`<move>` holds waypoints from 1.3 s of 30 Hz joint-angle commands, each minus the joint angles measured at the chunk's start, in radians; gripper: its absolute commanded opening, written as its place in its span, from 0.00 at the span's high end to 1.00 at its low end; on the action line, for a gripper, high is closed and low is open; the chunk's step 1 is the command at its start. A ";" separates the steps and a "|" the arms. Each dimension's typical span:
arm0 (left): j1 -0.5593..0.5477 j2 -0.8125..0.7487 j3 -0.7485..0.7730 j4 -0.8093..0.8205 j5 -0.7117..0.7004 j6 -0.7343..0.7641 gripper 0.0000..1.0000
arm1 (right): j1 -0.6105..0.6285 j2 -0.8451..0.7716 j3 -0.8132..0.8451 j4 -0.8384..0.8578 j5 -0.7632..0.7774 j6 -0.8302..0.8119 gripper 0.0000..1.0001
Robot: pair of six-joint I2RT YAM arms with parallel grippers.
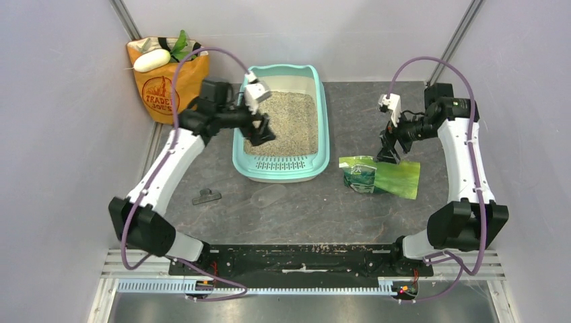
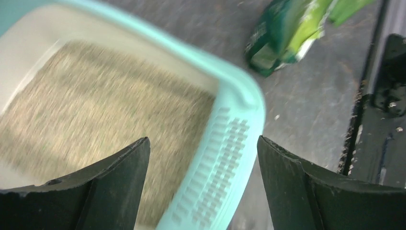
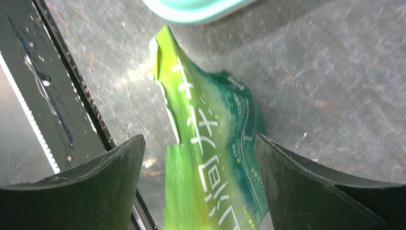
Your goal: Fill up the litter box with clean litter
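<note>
The mint-teal litter box (image 1: 323, 128) stands at the back middle of the table, its slotted grate step (image 1: 283, 163) at the near end. Beige clean litter (image 1: 286, 121) covers its floor. My left gripper (image 1: 261, 132) hangs over the box's left side, open and empty; in the left wrist view the litter (image 2: 95, 110) and grate (image 2: 215, 177) show between the spread fingers of the left gripper (image 2: 202, 140). My right gripper (image 1: 389, 153) is open well above the flattened green bag (image 1: 380, 176), which lies on the table and shows in the right wrist view between the fingers of the right gripper (image 3: 200, 136).
An orange paper grocery bag (image 1: 165, 84) stands in the back left corner. A clear scoop (image 1: 269, 196) and a small dark clip (image 1: 207, 196) lie in front of the box. The black base rail (image 1: 296, 259) runs along the near edge.
</note>
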 commanded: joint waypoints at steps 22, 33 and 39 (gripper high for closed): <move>0.716 0.397 -0.088 -0.875 -0.260 0.867 0.39 | 0.226 -0.009 0.130 0.139 -0.043 0.307 0.11; 0.703 0.543 -0.034 -0.814 -0.201 0.853 0.39 | 0.229 -0.015 0.140 0.081 -0.024 0.282 0.12; 0.690 0.565 -0.049 -0.809 -0.165 0.858 0.45 | 0.231 -0.002 0.151 0.069 -0.021 0.277 0.12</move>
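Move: The black clip lies about 26 cm to the left hand's left, 10 cm back and 28 cm below. From that same hand, the clear scoop lies 5 cm left and 10 cm back, 27 cm down; the litter box's middle is 17 cm ahead, 3 cm right, 22 cm lower. From the right hand, the litter bag's middle is 3 cm left and 14 cm below, the box 36 cm left and 22 cm ahead. Leftward first, in a fast sweep of nearly 30 cm away from the litter box, then mostly down about 25 cm and somewhat back, the left hand comes in over the black clip, its wrist tipping some 55 degrees to point steeply down and its fingers narrowing but still apart. The open right hand moves about 7 cm left and 4 cm up over the litter bag, then hovers. ##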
